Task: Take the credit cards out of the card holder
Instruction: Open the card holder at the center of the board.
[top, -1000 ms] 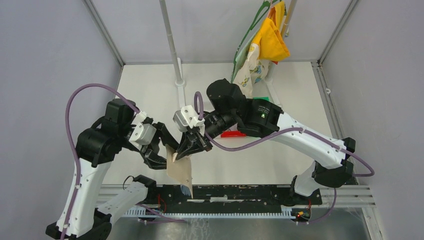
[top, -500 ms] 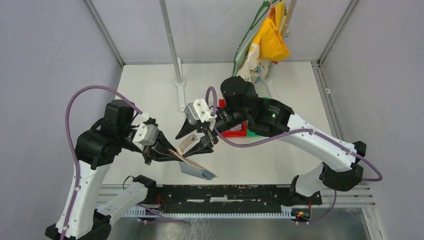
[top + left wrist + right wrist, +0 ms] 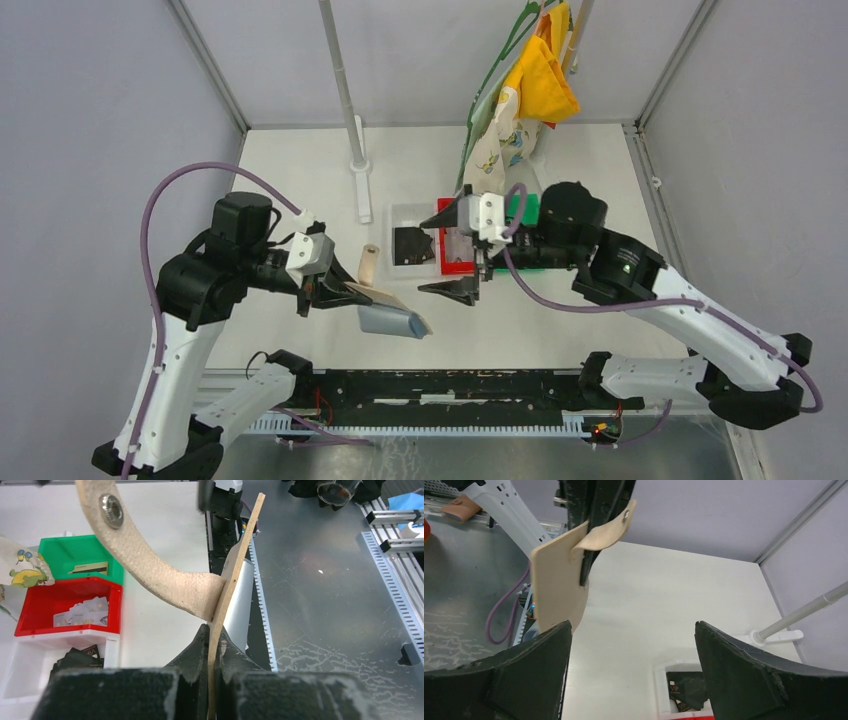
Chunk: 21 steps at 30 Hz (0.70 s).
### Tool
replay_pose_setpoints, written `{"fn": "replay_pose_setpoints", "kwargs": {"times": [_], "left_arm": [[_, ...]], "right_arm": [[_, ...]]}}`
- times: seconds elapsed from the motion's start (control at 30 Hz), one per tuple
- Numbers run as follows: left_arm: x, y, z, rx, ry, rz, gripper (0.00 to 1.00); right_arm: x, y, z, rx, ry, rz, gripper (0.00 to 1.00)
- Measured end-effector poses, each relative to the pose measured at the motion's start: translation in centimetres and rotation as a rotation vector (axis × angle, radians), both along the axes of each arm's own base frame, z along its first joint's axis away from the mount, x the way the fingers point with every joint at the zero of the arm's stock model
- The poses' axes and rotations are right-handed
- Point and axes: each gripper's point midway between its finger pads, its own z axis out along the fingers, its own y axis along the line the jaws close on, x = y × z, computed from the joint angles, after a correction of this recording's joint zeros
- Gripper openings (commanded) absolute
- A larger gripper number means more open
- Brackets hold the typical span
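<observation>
The tan card holder (image 3: 392,318) hangs above the table's near edge, its blue-grey panel facing up and its strap tab (image 3: 369,263) sticking up. My left gripper (image 3: 343,292) is shut on the holder's tan edge (image 3: 235,580); the jaws (image 3: 215,636) pinch it tight. My right gripper (image 3: 425,255) stands wide open, apart from the holder, over the bins. In the right wrist view the card holder (image 3: 558,587) hangs ahead of the spread gripper (image 3: 633,625). Pale credit cards (image 3: 82,612) lie in the red bin. Whether a card sits inside the holder is hidden.
Three bins stand mid-table: a white one (image 3: 398,212) with black cards (image 3: 686,687), a red one (image 3: 458,267), a green one (image 3: 524,206) holding a tan card (image 3: 89,568). A white post (image 3: 352,120) and hanging cloths (image 3: 520,90) are behind.
My right gripper let go of the card holder, opened wide and drew back to the right over the bins. My left gripper shut on the holder, which swung from hanging down to lying flatter.
</observation>
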Motion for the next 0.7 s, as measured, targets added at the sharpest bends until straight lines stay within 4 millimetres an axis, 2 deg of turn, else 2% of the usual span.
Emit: {"fn": "replay_pose_setpoints", "kwargs": {"times": [0.1,0.2,0.33,0.47,0.6,0.7], "left_arm": [[0.4,-0.2,0.1,0.0,0.023,0.008,0.02],[0.9,-0.5,0.6,-0.006,0.041,0.016,0.02],[1.6,-0.9,1.7,-0.032,0.064,0.031,0.02],[1.9,-1.2,2.2,-0.046,0.087,0.043,0.02],[1.9,-1.4,2.7,-0.063,0.112,0.04,0.02],[1.8,-1.5,3.1,-0.07,0.124,0.041,0.02]], "right_arm": [[-1.2,-2.0,-0.3,0.041,-0.008,-0.004,0.95],[-2.1,-2.8,-1.7,0.05,0.007,0.018,0.92],[-3.0,-2.2,-4.5,0.011,0.068,0.073,0.91],[-3.3,-1.3,-6.8,-0.038,0.126,0.113,0.85],[-3.6,-1.0,-7.5,-0.046,0.146,0.139,0.7],[-3.9,-0.9,-7.3,-0.039,0.139,0.157,0.67]]}}
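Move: The card holder is already pinched by its left edge in my left fingers; its middle is about 5 cm right, 2 cm back and 2 cm below them, and its opened strap stands some 5 cm ahead. My empty right hand has the holder's middle about 6 cm back, 5 cm left and 8 cm below it. Also from the right hand, the white tray is 18 cm ahead, 5 cm left, the red tray 18 cm ahead, 4 cm right, both nearly 40 cm below. I swing my wide-open right hand slightly right and back, then drop it about 7 cm, ending some 4 cm nearer my base, so that its fingers come around the holder's free end; there it slows and they begin to close. My left hand keeps its pinch and lifts the holder about 3 cm, easing it forward and right to meet them. ##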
